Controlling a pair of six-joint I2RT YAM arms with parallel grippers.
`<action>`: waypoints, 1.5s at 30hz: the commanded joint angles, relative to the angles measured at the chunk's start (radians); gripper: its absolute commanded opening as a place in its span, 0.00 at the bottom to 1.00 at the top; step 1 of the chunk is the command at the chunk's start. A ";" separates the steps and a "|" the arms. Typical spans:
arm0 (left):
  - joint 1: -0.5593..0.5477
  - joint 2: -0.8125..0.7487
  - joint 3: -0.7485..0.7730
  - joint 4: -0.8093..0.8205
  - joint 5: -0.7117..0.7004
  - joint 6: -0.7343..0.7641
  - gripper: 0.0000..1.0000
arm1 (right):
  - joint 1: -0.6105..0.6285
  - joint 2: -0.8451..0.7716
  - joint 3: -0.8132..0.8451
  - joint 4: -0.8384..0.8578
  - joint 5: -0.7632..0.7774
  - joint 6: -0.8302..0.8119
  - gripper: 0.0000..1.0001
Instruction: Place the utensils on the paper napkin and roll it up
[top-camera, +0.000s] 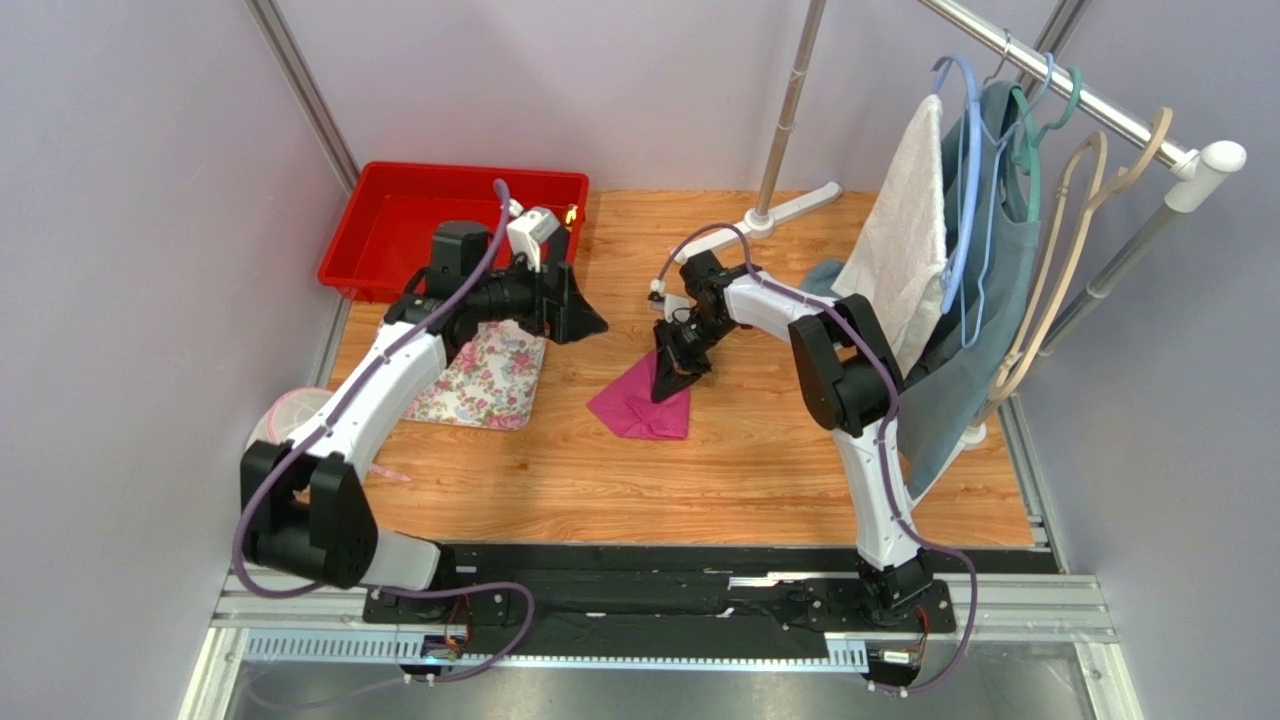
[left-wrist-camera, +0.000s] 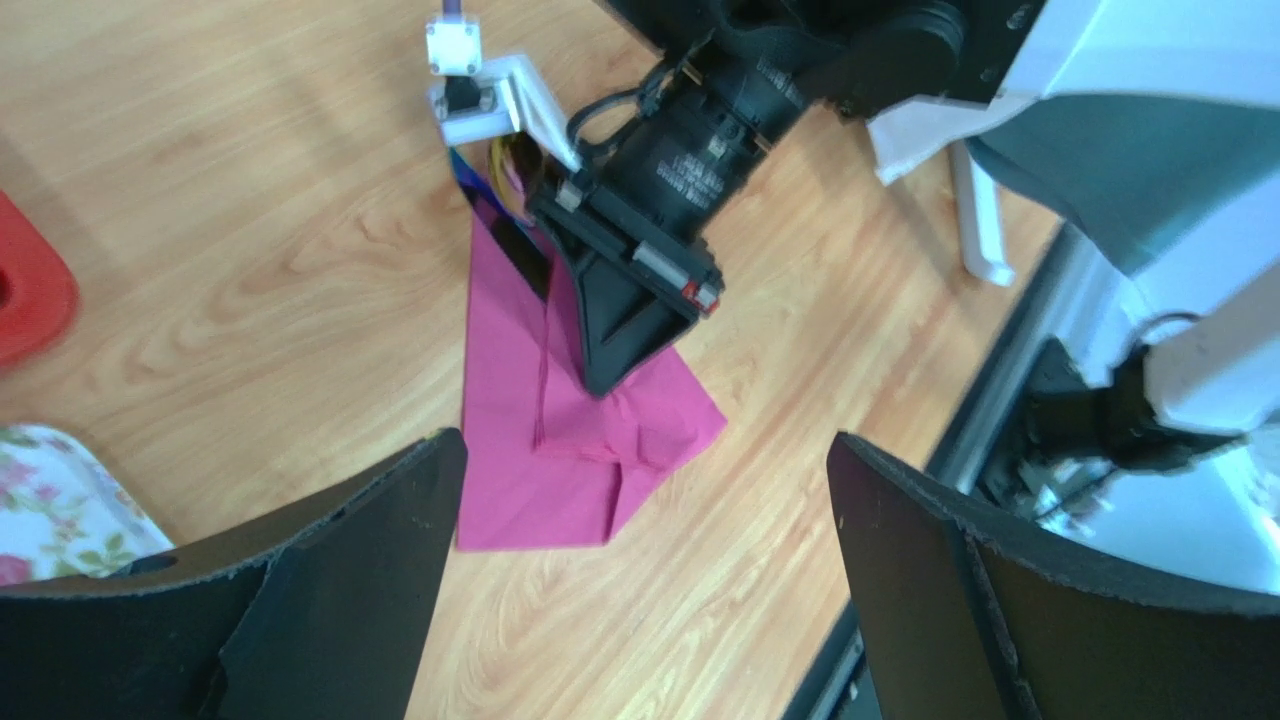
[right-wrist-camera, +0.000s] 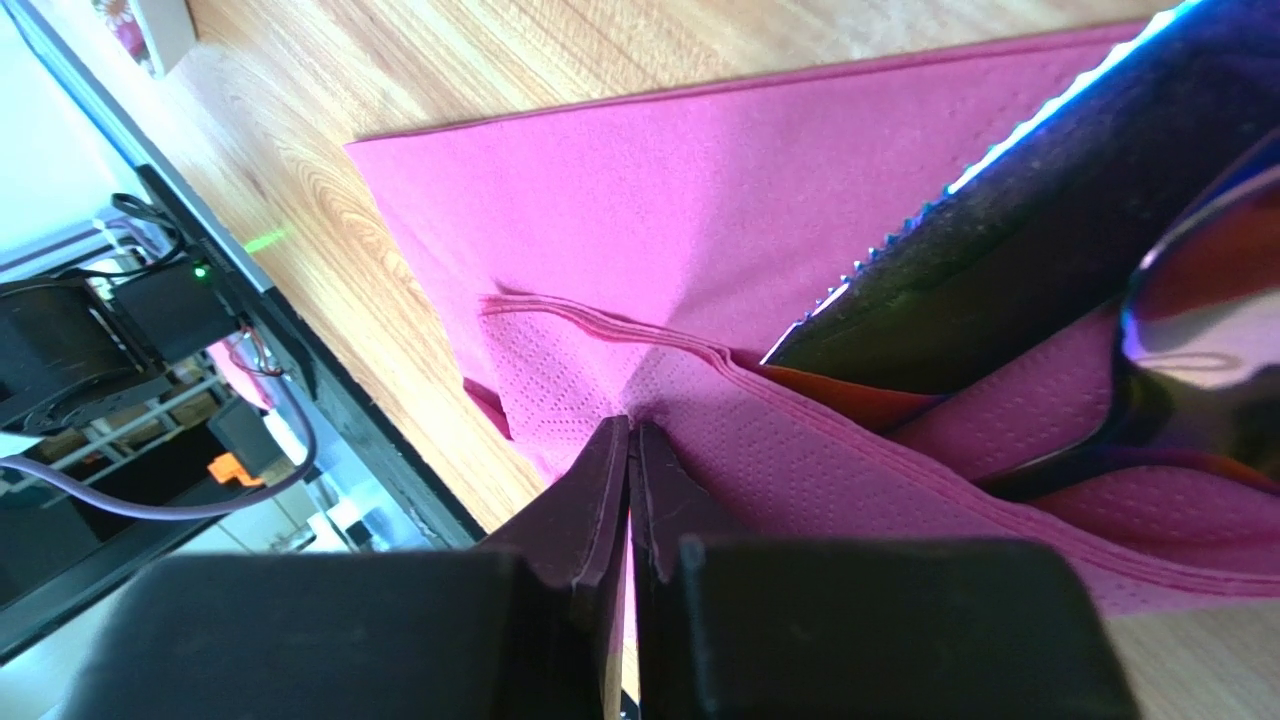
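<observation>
The magenta paper napkin (top-camera: 631, 408) lies partly folded on the wooden table. My right gripper (top-camera: 672, 375) points down onto it. In the right wrist view this gripper (right-wrist-camera: 628, 435) is shut on a raised fold of the paper napkin (right-wrist-camera: 706, 195). The utensils rest on the napkin beside that fold: a dark serrated knife blade (right-wrist-camera: 1037, 225) and a shiny purplish piece (right-wrist-camera: 1202, 345). My left gripper (top-camera: 579, 308) hangs open to the left of the napkin, holding nothing. From the left wrist, the wide-apart fingers (left-wrist-camera: 346, 585) frame the napkin (left-wrist-camera: 526, 480) and the right gripper (left-wrist-camera: 616, 353).
A red bin (top-camera: 436, 225) stands at the back left. A floral cloth (top-camera: 489, 375) lies under the left arm. A clothes rail with hangers (top-camera: 1037, 135), a white towel (top-camera: 902, 225) and a grey garment fills the right side. Its stand base (top-camera: 789, 207) is behind the napkin.
</observation>
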 joint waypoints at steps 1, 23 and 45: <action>0.067 0.051 -0.129 0.166 0.310 -0.179 0.99 | -0.005 0.043 -0.028 0.036 0.027 -0.002 0.04; -0.166 0.354 -0.334 0.691 0.147 -0.603 0.00 | 0.022 -0.029 -0.124 0.159 0.117 0.103 0.00; -0.226 0.517 -0.183 0.544 0.061 -0.542 0.00 | 0.023 -0.015 -0.077 0.170 0.097 0.145 0.01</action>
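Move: Above and to the left of the folded napkin, the left hand hangs wide open; the napkin's middle is roughly 9 cm to its right, 4 cm back and 21 cm down. From that hand, the utensils' exposed ends lie some 3 cm ahead and 10 cm right, and the floral board about 14 cm left and 2 cm ahead, all likewise far below. The right hand's closed tips are on the fold, the napkin's middle about 1 cm back and 1 cm left of them. Sinking about 19 cm, the left hand goes down and to the right towards the napkin, drawing back at first and then easing a little forward again. Its fingers shut early on nothing and tip down some 40 degrees, ending close beside the right fingertips, just over the fold; contact can't be told. The right hand keeps its closed tips on the fold, nearly in place. ##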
